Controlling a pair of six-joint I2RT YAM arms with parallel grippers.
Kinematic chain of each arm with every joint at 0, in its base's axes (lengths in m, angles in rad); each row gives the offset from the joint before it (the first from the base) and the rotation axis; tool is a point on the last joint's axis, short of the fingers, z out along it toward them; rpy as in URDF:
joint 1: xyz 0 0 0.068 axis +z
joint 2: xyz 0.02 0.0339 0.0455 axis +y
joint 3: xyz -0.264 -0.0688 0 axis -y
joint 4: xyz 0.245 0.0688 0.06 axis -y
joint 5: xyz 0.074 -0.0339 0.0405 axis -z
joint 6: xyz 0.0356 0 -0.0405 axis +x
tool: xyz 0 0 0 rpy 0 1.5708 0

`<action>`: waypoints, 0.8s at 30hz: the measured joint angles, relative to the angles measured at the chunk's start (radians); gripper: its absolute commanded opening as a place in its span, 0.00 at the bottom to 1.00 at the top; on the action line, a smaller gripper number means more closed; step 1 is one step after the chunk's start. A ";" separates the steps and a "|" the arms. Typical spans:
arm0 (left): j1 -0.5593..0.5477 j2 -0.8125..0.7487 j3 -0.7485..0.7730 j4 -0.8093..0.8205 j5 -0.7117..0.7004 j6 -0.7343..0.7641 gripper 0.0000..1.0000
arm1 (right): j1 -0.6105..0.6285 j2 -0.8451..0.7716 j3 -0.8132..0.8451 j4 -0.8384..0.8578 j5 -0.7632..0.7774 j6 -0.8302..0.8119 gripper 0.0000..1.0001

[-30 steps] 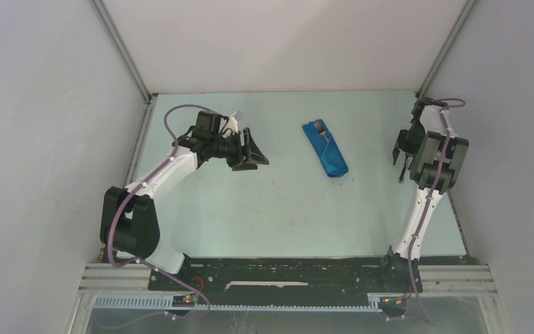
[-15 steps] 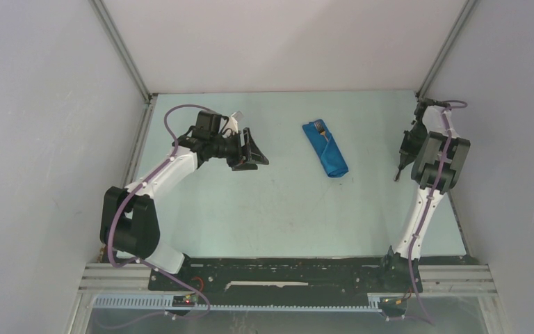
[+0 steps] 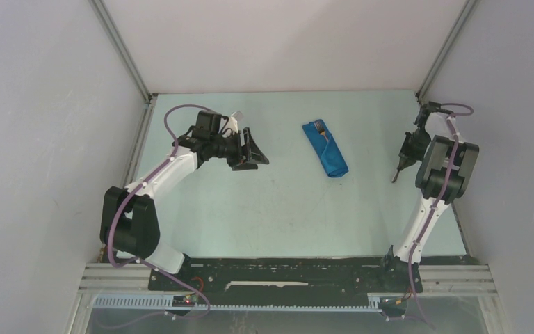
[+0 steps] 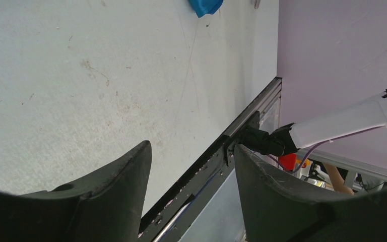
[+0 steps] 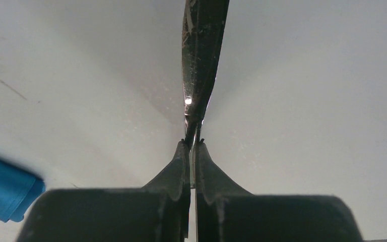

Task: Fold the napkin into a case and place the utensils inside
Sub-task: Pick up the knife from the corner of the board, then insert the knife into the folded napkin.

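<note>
The napkin (image 3: 325,148), bright blue, lies folded into a narrow case at the table's far middle. A small silvery utensil end (image 3: 322,129), probably the fork, shows at its far opening. At the right side of the table, clear of the case, my right gripper (image 3: 402,163) is shut on the silvery knife (image 3: 395,175). In the right wrist view the knife (image 5: 201,55) runs straight out from the pinched fingertips of the right gripper (image 5: 192,143), with the case's end (image 5: 2,189) at the lower left. My left gripper (image 3: 254,149) hovers open and empty to the left of the case.
Grey walls close in the table (image 3: 264,209) on the left, back and right. A black base rail (image 3: 285,271) runs along the near edge. In the left wrist view the left gripper (image 4: 191,156) looks across bare table towards the napkin's tip (image 4: 205,6) and the right arm's base (image 4: 267,141).
My right gripper has shut on the knife, and its elbow has swung a little to the right. The left arm and the case have not moved.
</note>
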 measured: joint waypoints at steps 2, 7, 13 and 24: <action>0.000 0.000 0.000 0.003 0.000 -0.002 0.66 | 0.000 -0.015 -0.005 0.015 -0.010 0.000 0.00; 0.000 0.000 0.000 0.004 0.000 -0.006 0.66 | 0.021 -0.040 -0.014 0.047 -0.021 -0.004 0.00; 0.000 0.000 0.000 0.006 0.000 -0.006 0.66 | 0.085 -0.049 -0.014 0.084 -0.036 -0.026 0.00; 0.000 0.000 0.000 0.014 0.000 -0.006 0.66 | 0.261 -0.049 0.103 0.106 -0.100 -0.049 0.20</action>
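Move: Off to the left of the right hand, about 27 cm away and 6 cm farther out, lies the folded napkin, near table height some 2 cm below the fingers. The fork sits in its far end, about 28 cm left and 12 cm ahead of that hand. The knife is already pinched in the right fingers near its neck, blade forward and raised, handle end back and low. From the left hand, the napkin lies some 23 cm right, 4 cm ahead and 17 cm below. Swinging towards the napkin, the right hand goes about 11 cm left and 8 cm forward while rising some 5 cm: forward and up at first, then mostly left. It turns nearly 20 degrees counter-clockwise and tips its fingertips about 15 degrees outward. The fingers stay shut, but their hold on the knife ends on the way. ##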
